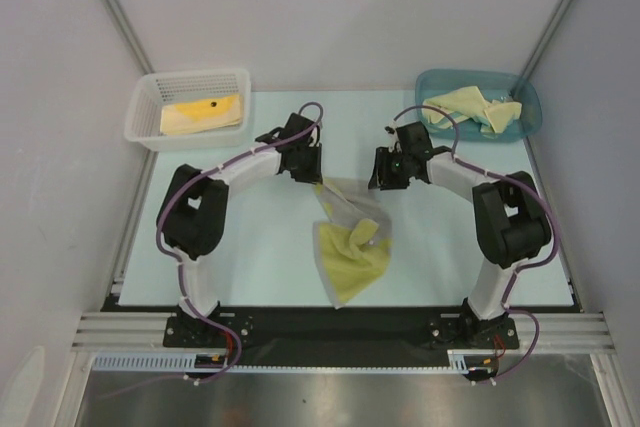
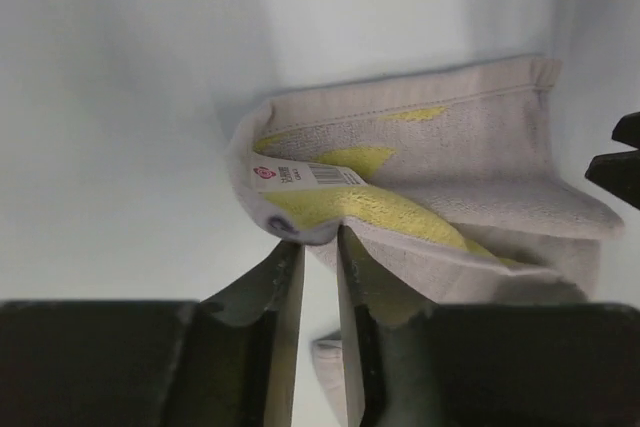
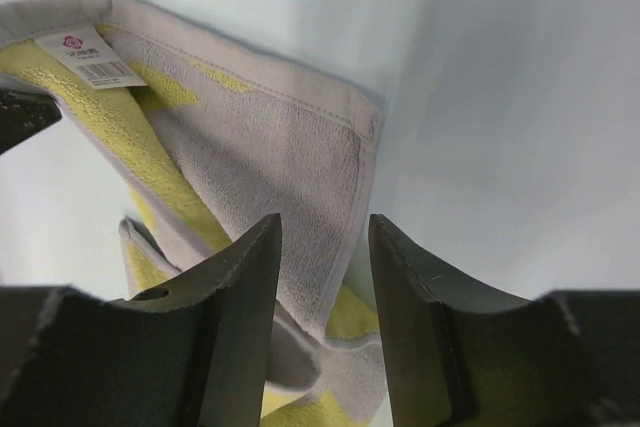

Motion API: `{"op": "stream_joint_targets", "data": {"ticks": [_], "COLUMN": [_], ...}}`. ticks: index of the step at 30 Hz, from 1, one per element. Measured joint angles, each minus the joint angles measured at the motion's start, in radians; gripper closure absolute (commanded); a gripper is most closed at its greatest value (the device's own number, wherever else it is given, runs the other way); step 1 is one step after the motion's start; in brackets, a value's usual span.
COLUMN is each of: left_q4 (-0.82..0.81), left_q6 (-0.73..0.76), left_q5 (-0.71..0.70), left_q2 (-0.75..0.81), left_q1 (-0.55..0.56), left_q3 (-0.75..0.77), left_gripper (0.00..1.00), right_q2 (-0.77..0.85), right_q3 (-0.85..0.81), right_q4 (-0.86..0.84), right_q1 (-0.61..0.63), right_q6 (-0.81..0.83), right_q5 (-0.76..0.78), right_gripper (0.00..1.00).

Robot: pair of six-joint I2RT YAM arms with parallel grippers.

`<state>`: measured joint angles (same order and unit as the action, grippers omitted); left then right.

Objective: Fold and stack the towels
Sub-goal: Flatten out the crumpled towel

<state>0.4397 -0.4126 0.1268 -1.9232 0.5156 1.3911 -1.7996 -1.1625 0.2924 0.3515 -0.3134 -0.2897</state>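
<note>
A grey and yellow towel [image 1: 352,247] lies crumpled in the middle of the table, its far corner drawn up toward my left gripper [image 1: 312,175]. In the left wrist view the jaws [image 2: 318,237] are nearly together and pinch the towel's [image 2: 450,157] tagged corner at their tips. My right gripper [image 1: 385,179] hovers over the towel's other far corner. Its jaws [image 3: 325,222] stand open, with the grey hem of the towel [image 3: 270,147] between them, untouched on the right side. A white tag [image 3: 90,59] shows at the far corner.
A white mesh basket [image 1: 150,107] at the back left holds a folded yellow towel [image 1: 200,114]. A teal bin [image 1: 530,107] at the back right holds a loose pale yellow towel [image 1: 470,107]. Grey walls close in both sides.
</note>
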Motion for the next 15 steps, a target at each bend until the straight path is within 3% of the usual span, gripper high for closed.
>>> {"op": "stream_joint_targets", "data": {"ticks": [1,4,15], "left_q4": [0.017,0.041,0.048], "left_q6": [0.009,0.045,0.197], "left_q5": [-0.012,-0.028,-0.032], "left_q2": [-0.008,-0.022,-0.032], "left_q1": [-0.002,-0.014,-0.072], "left_q3": [0.014,0.055,0.120], "left_gripper": [0.86,0.96,1.00], "right_q2": [-0.008,-0.034,-0.182], "right_q3": [-0.006,-0.021,-0.137], "right_q4": [0.000,-0.027,-0.074], "right_q1": [0.000,-0.003,-0.006], "right_q6": [0.000,0.000,0.027], "right_q5": [0.000,-0.003,-0.015], "right_gripper": [0.54,0.53,0.53]}}
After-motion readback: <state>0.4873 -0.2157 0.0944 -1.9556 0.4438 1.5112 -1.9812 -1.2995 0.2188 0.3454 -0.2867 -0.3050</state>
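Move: The towel's far left corner sits right at my left fingertips, which are partly closed on it. The free far right corner is about 13 cm to the right and 2 cm farther out. From my right hand that free corner lies some 5 cm ahead, 1 cm to the left and 3 cm lower. The towel's yellow middle fold is about 12 cm back from my right hand and 2 cm to its left. I finish closing my left fingers on the towel's far left corner and draw it forward and to my left, about 5 cm in all, lifting some 2 cm early on while the wrist tips slightly outward. Meanwhile my right hand, half open, reaches forward about 4 cm and sinks 2 cm, until its fingers come close over the free right corner. ##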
